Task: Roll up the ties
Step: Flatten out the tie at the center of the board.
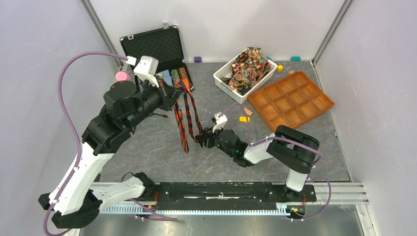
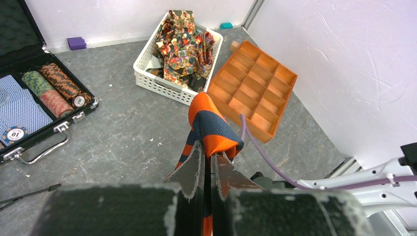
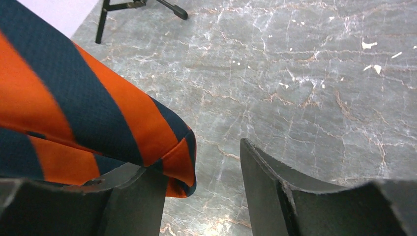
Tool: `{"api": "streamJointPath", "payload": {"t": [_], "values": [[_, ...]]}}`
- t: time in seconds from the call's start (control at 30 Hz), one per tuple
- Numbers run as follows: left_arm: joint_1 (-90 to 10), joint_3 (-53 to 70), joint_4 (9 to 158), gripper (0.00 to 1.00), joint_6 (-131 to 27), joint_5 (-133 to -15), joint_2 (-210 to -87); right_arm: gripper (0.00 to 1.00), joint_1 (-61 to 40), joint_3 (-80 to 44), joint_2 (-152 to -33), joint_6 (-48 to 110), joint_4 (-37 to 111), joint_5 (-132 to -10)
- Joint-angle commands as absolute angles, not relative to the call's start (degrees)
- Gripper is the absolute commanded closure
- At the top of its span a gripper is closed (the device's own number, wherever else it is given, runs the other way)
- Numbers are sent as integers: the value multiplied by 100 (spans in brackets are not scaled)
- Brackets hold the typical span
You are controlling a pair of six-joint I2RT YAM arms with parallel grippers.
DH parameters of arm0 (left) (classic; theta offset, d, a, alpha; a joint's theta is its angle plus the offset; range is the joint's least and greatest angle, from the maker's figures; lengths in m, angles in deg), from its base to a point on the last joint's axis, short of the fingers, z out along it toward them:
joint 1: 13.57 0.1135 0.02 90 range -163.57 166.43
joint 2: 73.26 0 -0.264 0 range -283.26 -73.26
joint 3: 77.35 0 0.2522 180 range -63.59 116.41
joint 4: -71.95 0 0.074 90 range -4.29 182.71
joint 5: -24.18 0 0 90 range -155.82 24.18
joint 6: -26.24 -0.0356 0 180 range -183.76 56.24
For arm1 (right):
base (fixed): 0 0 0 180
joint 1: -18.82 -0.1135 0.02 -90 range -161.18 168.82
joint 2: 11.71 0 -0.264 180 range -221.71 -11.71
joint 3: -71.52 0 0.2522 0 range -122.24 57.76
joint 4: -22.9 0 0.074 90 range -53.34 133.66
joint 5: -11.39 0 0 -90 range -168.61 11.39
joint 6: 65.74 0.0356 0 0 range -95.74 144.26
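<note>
An orange-and-dark striped tie [image 1: 182, 123] hangs folded in three strands from my left gripper [image 1: 174, 91], which is raised over the table's left middle. In the left wrist view that gripper [image 2: 212, 152] is shut on the tie's fold [image 2: 211, 123]. My right gripper [image 1: 201, 137] sits low at the end of the right strand. In the right wrist view it [image 3: 196, 162] is open. The tie's end [image 3: 74, 118] drapes over the left finger, with a gap to the right finger [image 3: 265, 187]. More patterned ties [image 1: 248, 66] fill a white basket [image 1: 223, 81].
An orange compartment tray [image 1: 290, 101] lies right of the basket. An open black case [image 1: 157, 49] with poker chips [image 2: 61, 86] stands at the back left. Small coloured blocks [image 1: 244, 118] lie scattered near the tray and back wall. White walls close in both sides.
</note>
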State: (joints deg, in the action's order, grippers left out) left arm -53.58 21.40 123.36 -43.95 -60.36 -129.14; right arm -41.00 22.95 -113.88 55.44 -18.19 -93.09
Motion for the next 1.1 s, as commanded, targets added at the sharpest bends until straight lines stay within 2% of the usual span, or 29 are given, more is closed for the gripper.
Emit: {"api": "streamJointPath", "payload": {"t": [0.0, 0.17, 0.37, 0.53, 0.7, 0.83, 1.07], "values": [[-5384, 2461, 12166, 98, -4317, -6061, -12793, 44, -4120, 2149, -11533, 5359, -1810, -9415], [-5387, 2440, 12181, 98, -4310, -5902, -12737, 66, -4119, 2207, -11361, 5077, -1568, -9271], [-5383, 2156, 12227, 98, -4383, -5459, -12435, 99, -4064, 2346, -10300, 4138, -463, -9497], [-5383, 1748, 12245, 98, -4364, -5220, -12100, 100, -3943, 2185, -9019, 3284, 946, -10398], [-5382, 1285, 12244, 97, -4270, -5227, -11860, 100, -3767, 1526, -7846, 2630, 2250, -11263], [-5382, 995, 12207, 97, -4148, -5205, -11727, 100, -3619, 603, -7252, 2314, 3279, -11876], [-5383, 511, 11929, 98, -3924, -5599, -11796, 100, -3594, -1430, -6921, 2207, 5020, -12471]]}}
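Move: The striped tie hangs from the closed left gripper. The bottom of its loop is already between the open right fingers, about 2 cm left of the right hand point and level with it in height. From the left hand that bottom is some 34 cm below, 4 cm right and 2 cm ahead. On the table, 8 cm below the right hand, the yellow block lies roughly 11 cm ahead and 18 cm right, the wooden tray 18 cm ahead and 37 cm right. Shut the right fingers on the bottom of the tie's loop, then carry it up about 29 cm and some 17 cm right, away from the left gripper's side, swinging the fingers clockwise and tipping them upward as you rise. Keep the left grip closed on the tie, easing that hand some 4 cm left and then down about 6 cm. ##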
